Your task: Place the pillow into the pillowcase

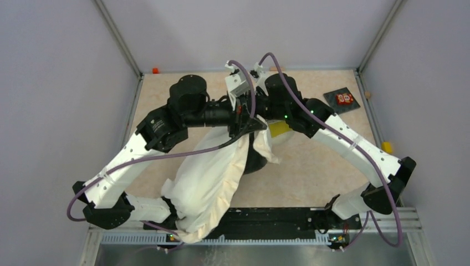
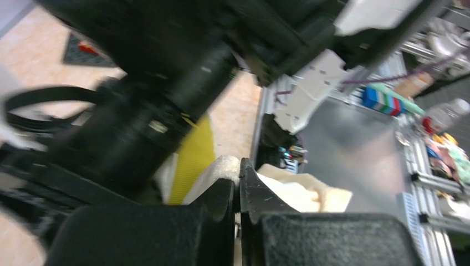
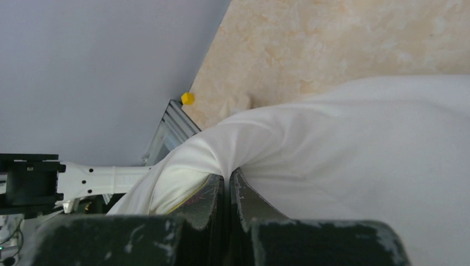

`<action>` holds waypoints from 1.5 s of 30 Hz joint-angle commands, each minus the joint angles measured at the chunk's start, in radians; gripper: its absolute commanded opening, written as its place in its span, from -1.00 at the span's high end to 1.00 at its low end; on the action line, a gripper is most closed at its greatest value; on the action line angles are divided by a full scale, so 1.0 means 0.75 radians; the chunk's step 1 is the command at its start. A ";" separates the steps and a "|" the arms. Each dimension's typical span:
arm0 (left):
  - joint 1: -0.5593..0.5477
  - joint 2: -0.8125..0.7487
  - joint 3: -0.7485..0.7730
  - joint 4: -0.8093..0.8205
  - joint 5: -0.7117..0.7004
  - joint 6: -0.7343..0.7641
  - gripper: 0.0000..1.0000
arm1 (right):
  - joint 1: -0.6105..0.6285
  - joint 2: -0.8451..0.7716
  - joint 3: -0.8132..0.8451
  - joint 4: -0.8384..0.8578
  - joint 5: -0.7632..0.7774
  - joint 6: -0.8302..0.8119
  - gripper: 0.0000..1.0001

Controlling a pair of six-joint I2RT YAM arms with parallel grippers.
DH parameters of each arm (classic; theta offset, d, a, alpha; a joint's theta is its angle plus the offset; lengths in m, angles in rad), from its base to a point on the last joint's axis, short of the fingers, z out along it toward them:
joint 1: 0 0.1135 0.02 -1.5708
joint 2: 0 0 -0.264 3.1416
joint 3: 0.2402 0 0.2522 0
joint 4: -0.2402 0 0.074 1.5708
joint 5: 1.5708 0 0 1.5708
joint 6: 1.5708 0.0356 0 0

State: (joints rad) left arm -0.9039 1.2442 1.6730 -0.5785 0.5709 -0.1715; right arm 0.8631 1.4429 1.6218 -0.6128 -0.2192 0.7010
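Note:
The pillowcase [image 1: 208,180], cream with a frilly border, hangs from the two grippers at the table's middle down to the near edge. Of the pillow I see only a yellow band [image 1: 279,128] and a bit of white beside the right arm. That yellow band [image 2: 194,158] also shows in the left wrist view. My left gripper [image 1: 243,121] is shut on a cream fold of the pillowcase [image 2: 227,166]. Close beside it, my right gripper [image 1: 260,115] is shut on smooth white pillowcase cloth [image 3: 343,144], and a thin yellow edge [image 3: 194,194] peeks out under that cloth.
A dark card with a red sticker [image 1: 343,98] lies at the back right. A yellow cube [image 1: 386,147] sits by the right wall, a small orange piece [image 1: 155,70] in the back left corner. Metal frame rails [image 1: 260,237] run along the near edge.

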 commanded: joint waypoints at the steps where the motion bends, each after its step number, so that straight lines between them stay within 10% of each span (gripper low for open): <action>1: 0.057 0.075 0.158 0.191 -0.277 -0.021 1.00 | 0.020 -0.111 -0.055 0.165 0.029 0.120 1.00; 11: 0.645 0.261 0.116 0.147 -0.188 -0.359 1.00 | 0.030 -0.144 -0.098 0.016 0.301 0.031 1.00; 23: 0.854 0.716 0.209 0.229 0.093 -0.404 0.93 | -0.191 0.222 0.097 -0.029 0.224 -0.071 1.00; 37: 0.620 0.698 0.352 0.260 -0.279 -0.283 -0.94 | -0.606 0.507 -0.081 0.194 0.118 -0.141 0.98; 45: 0.491 0.383 -0.193 0.267 -0.672 -0.303 -0.94 | -0.697 0.575 0.074 0.065 0.336 -0.283 -0.28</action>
State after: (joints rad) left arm -0.5041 1.6413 1.6878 -0.3912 0.2409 -0.4118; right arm 0.3367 1.8759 1.5715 -0.5255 -0.0826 0.5694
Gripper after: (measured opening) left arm 0.975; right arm 0.591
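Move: Both hands hold the pillowcase's gathered edge high over mid-table. The left is taken to a table spot about 29 cm ahead, 6 cm left and 43 cm below; the pillowcase's hanging body lies roughly 12 cm back, 12 cm left and 20 cm down. The right's spot is some 22 cm ahead, 13 cm right and 33 cm below; from this hand the black mat lies about 22 cm ahead, 36 cm right, and the wooden block 35 cm ahead, 12 cm right, both at table level. Both hands swing the gripped pillowcase forward and down, left some 30 cm, right about 20, then open. ##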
